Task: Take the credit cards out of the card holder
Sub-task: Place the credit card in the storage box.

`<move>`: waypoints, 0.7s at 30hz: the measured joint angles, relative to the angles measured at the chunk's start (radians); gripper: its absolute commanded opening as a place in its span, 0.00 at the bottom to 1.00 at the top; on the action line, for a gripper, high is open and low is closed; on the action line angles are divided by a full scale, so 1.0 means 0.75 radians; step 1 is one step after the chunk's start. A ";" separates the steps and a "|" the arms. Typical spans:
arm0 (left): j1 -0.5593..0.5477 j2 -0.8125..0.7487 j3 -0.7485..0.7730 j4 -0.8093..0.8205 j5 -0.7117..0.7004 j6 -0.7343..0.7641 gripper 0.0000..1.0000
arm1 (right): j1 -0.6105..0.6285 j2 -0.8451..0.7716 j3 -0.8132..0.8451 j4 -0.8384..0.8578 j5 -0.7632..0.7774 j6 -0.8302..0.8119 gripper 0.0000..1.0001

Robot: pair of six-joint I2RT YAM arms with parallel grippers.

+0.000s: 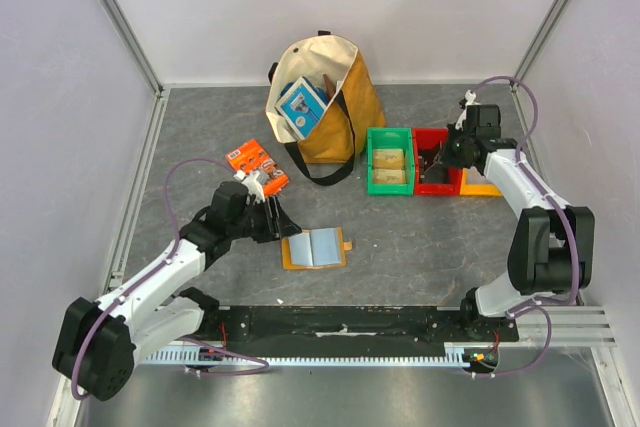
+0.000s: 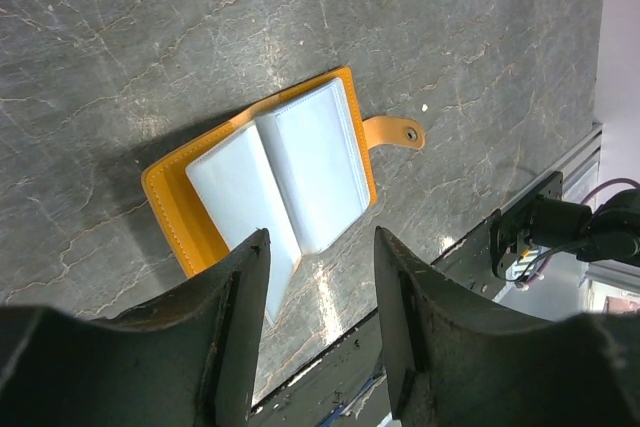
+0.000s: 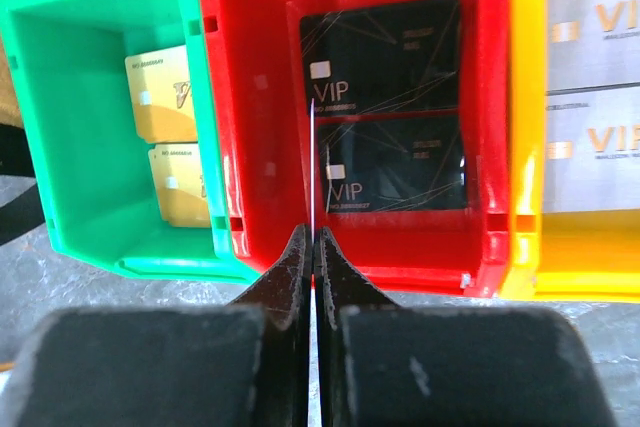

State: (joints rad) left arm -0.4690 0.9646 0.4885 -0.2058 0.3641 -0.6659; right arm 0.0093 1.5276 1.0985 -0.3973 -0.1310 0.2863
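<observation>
The card holder (image 1: 315, 248) (image 2: 280, 177) lies open on the table, orange outside with pale blue-grey pockets and its tab to the right. My left gripper (image 1: 268, 215) (image 2: 318, 247) hovers just left of it, open, with nothing between its fingers. My right gripper (image 1: 440, 155) (image 3: 312, 237) is shut on a thin credit card (image 3: 312, 152), seen edge-on, over the near left part of the red bin (image 1: 430, 189) (image 3: 260, 147). Two black credit cards (image 3: 385, 52) lie flat in that bin.
A green bin (image 1: 372, 162) (image 3: 60, 97) holds gold cards (image 3: 160, 97); a yellow bin (image 1: 480, 188) (image 3: 525, 147) holds silver cards (image 3: 595, 47). A tan tote bag (image 1: 330, 137) with a blue-and-white box (image 1: 300, 107) stands behind. An orange packet (image 1: 256, 165) lies beside my left arm.
</observation>
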 measured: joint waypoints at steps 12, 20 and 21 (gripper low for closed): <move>-0.016 0.048 0.000 0.009 -0.001 -0.002 0.51 | -0.038 0.104 -0.007 0.005 -0.151 -0.010 0.12; -0.065 0.093 0.000 0.008 -0.036 -0.002 0.50 | -0.050 0.112 -0.017 -0.013 -0.091 -0.018 0.60; -0.075 0.098 0.000 0.008 -0.044 -0.002 0.50 | -0.049 0.102 -0.022 -0.012 -0.070 -0.018 0.63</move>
State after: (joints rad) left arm -0.5255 1.0378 0.4885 -0.1997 0.3313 -0.6670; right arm -0.0277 1.6043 1.0821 -0.4065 -0.1837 0.2726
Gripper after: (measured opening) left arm 0.503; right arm 0.547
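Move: The black card already hangs edge-on, pinched in the right hand's fingertips. The middle of the red box it goes to lies about 7 cm ahead of that hand, 2 to the right and 7 below; beside it the green box is some 11 cm left and 7 ahead, the yellow box 15 right and 7 ahead. From the left hand the open card holder is roughly 5 cm right, 1 ahead, 8 down; the red box's middle 38 right, 23 ahead and 6 below. The held black card is lowered about 3.5 cm into the near part of the red box by the right hand, which first drifts slightly left, then swings back right while the fingers tip down a little; part-way down they start to open, to just over half, and let go of it. Meanwhile the left hand, fingers staying half open, sinks about 2 cm towards the card holder without reaching it. ##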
